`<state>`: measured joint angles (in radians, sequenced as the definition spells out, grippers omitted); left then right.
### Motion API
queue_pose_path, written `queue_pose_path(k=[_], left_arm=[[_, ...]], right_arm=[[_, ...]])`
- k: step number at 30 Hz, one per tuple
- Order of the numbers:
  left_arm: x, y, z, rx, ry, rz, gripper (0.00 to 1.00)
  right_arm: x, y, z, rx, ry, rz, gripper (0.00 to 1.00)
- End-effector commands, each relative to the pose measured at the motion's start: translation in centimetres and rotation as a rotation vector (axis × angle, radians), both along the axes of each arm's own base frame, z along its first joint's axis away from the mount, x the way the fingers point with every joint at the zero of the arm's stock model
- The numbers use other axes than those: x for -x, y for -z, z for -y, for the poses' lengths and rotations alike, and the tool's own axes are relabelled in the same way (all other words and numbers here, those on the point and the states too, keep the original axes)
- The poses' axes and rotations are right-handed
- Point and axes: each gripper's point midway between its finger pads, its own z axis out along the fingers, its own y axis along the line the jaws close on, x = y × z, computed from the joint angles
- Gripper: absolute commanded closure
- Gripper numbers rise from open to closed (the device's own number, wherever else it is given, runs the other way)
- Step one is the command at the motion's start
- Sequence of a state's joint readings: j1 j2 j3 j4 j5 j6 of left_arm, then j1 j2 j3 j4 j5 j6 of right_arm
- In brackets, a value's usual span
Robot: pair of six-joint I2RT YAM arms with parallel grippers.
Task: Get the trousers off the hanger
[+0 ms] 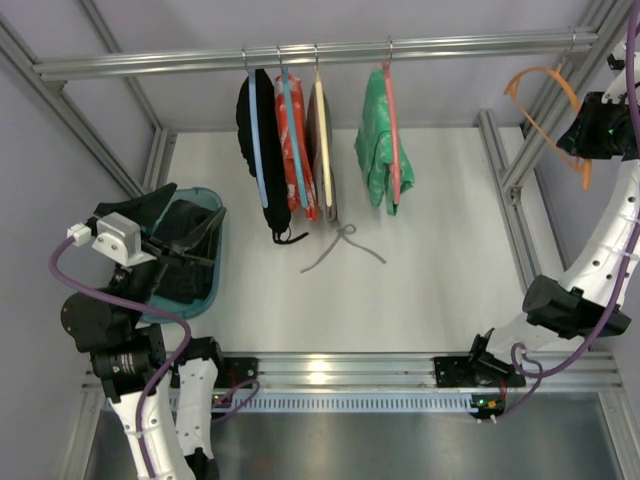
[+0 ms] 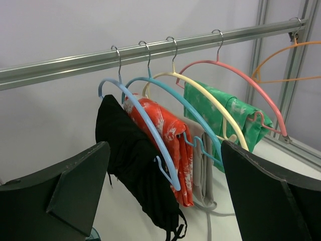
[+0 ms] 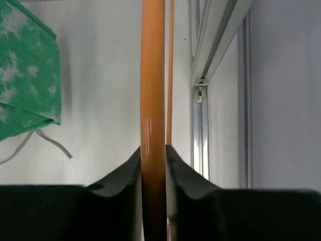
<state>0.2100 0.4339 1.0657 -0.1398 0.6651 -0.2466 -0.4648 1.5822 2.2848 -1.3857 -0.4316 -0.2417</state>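
Observation:
The orange hanger (image 1: 545, 85) is held up at the far right, beside the frame post, with no cloth on it. My right gripper (image 1: 590, 135) is shut on its thin bar; in the right wrist view the bar (image 3: 152, 100) runs straight up between the pads of that gripper (image 3: 153, 165). From the left wrist view the hanger (image 2: 281, 55) shows at the rail's right end. Black fabric, apparently the trousers (image 1: 196, 218), lies in a teal basket (image 1: 215, 275) on the left. My left gripper (image 1: 175, 235) hovers over it, open and empty (image 2: 163, 201).
A metal rail (image 1: 320, 52) crosses the back and carries a black garment on a light blue hanger (image 1: 262, 150), a red patterned one (image 1: 298, 150), a grey one on a cream hanger (image 1: 322, 150) and a green one on a pink hanger (image 1: 380, 140). Frame posts (image 1: 520, 160) stand on the right.

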Motion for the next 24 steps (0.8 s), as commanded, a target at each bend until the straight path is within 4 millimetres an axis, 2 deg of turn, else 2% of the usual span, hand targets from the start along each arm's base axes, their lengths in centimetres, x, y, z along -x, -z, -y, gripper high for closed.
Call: queue_pose_path(k=[1, 3, 5, 6, 14, 17, 20, 22, 23, 24], left_arm=[[0.0, 0.4, 0.1, -0.015, 0.005, -0.004, 0.02], [-0.1, 0.4, 0.0, -0.020, -0.003, -0.004, 0.02], [-0.2, 0.7, -0.1, -0.023, -0.006, -0.015, 0.02], [-0.2, 0.9, -0.1, -0.023, -0.006, -0.019, 0.02], [-1.2, 2.8, -0.4, -0.003, -0.016, -0.104, 0.02], [-1.8, 4.4, -0.7, 0.005, -0.023, -0.179, 0.02], [-3.0, 7.1, -1.3, 0.020, -0.045, -0.328, 0.02], [-3.3, 7.7, -1.7, 0.002, -0.067, -0.390, 0.02], [-4.0, 9.7, -2.1, 0.014, -0.078, -0.502, 0.02], [-4.1, 9.7, -2.3, -0.005, -0.089, -0.522, 0.02]], right_arm=[[2.0, 1.5, -0.7, -0.054, -0.015, -0.085, 0.74], [2.3, 1.5, -0.9, -0.048, -0.025, -0.084, 0.56], [3.0, 1.6, -1.2, -0.037, -0.035, -0.085, 0.47], [3.3, 1.6, -1.3, -0.030, -0.035, -0.086, 0.38], [7.0, 1.7, -2.1, -0.001, -0.005, -0.056, 0.17], [8.1, 1.0, -2.9, 0.020, -0.007, 0.002, 0.03], [9.0, -0.4, -5.0, 0.010, -0.076, 0.081, 0.01], [9.8, -1.3, -7.4, -0.027, -0.177, 0.134, 0.01], [10.0, -1.5, -8.1, -0.039, -0.213, 0.151, 0.00], [10.4, -1.4, -9.0, -0.059, -0.250, 0.158, 0.00]])
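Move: The right hand still pinches the near arm of the orange hanger, whose middle lies about 7 cm farther out, 3 cm to its left and 4 cm higher; the green trousers hang some 25 cm to its left, 3 cm farther out. From the empty left hand, the black trousers are roughly 17 cm ahead, 10 cm right and 12 cm below, the red trousers level with them and 6 cm farther right. The right fingers let go of the orange hanger on the rail's right end, opening wide as the hand dips about 2 cm and draws back some 9 cm, then swings left and starts to rise. The left hand, open and empty, sinks about 7 cm with gathering speed, tipping its fingers down some 20 degrees and easing forward towards the black trousers. ##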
